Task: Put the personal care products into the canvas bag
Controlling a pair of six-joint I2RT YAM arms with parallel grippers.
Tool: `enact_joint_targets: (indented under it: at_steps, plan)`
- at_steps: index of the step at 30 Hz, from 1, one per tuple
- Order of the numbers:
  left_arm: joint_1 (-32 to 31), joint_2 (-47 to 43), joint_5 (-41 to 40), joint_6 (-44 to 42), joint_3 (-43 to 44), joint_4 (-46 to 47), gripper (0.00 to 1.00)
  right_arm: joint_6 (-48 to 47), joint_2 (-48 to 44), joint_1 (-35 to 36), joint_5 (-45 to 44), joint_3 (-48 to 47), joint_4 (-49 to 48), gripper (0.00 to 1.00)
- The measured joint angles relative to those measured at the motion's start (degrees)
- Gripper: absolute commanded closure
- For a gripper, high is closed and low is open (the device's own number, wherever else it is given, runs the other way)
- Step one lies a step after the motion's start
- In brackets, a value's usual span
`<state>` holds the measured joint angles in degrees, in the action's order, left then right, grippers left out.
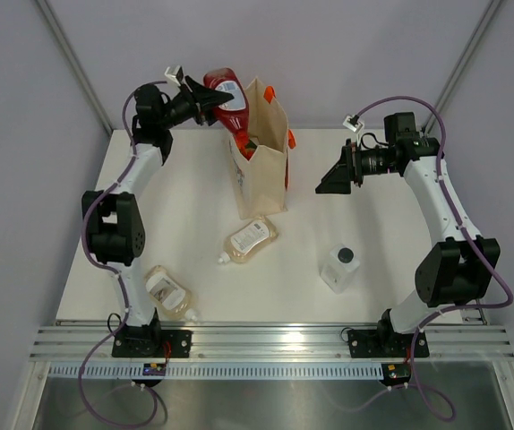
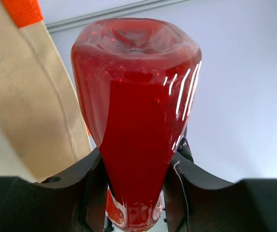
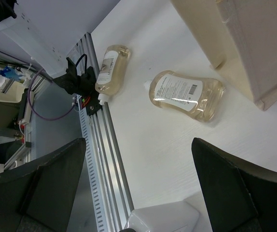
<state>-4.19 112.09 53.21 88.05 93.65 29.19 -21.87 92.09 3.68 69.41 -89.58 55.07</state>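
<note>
My left gripper (image 1: 205, 101) is shut on the red bottle (image 1: 227, 97), holding it tilted over the open mouth of the canvas bag (image 1: 264, 175). In the left wrist view the red bottle (image 2: 136, 116) fills the middle between my fingers (image 2: 88, 193), with the bag's cloth (image 2: 27, 96) at left. Something green and red shows inside the bag. One peach bottle (image 1: 250, 237) lies in front of the bag, another (image 1: 168, 291) near the left arm's base. The white black-capped bottle (image 1: 340, 268) stands at right. My right gripper (image 1: 333, 184) is open and empty, right of the bag.
The right wrist view shows both peach bottles (image 3: 186, 94) (image 3: 110, 70), the bag's lower corner (image 3: 244, 53), the white bottle's top (image 3: 165, 218) and the aluminium rail (image 3: 104, 159) at the table's near edge. Grey walls enclose the table.
</note>
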Motion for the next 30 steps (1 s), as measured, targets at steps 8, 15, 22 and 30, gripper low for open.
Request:
enact_joint_targets:
  at_steps: [8, 15, 22, 30]
  plan:
    - [-3.41, 5.75, -6.91, -14.82, 15.65, -23.85, 0.91, 4.26, -2.43, 0.00, -1.55, 3.54, -4.90, 0.00]
    - [-3.78, 9.75, -12.48, -24.09, 19.74, -38.77, 0.79, 6.51, -3.34, 0.04, -2.56, 4.07, -7.72, 0.01]
    - [-4.81, 10.03, -15.98, -31.82, 21.20, -46.45, 0.38, 6.62, -3.50, 0.96, -4.37, 4.98, -8.35, 0.01]
    - [-6.25, 9.68, -17.00, -38.40, 24.26, -50.23, 0.18, -2.14, -3.52, 7.69, -8.81, 5.01, -4.26, 0.01]
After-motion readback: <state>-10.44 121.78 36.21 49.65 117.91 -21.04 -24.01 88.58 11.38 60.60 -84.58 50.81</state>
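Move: The left hand has the red bottle in its grip, up beside the canvas bag; the bag's open mouth lies about 10 cm to its right, 3 cm farther out and some 11 cm lower. From the right hand, empty and open, the clear bottle lying in front of the bag is about 20 cm left, 3 cm back and 25 cm down. The white bottle stands 15 cm back and 3 cm right of that hand, 21 cm below; the bag mouth is 21 cm ahead, 20 cm left and 2 cm down. Still pinching the red bottle, the left hand swings it forward about 5 cm and slightly right, then down some 10 cm into the bag mouth, rolling its left side up about 30 degrees; near the bottom the fingers open and let go beside the left rim. Late on, the open right hand starts left, down and a little back, towards the clear bottle. ##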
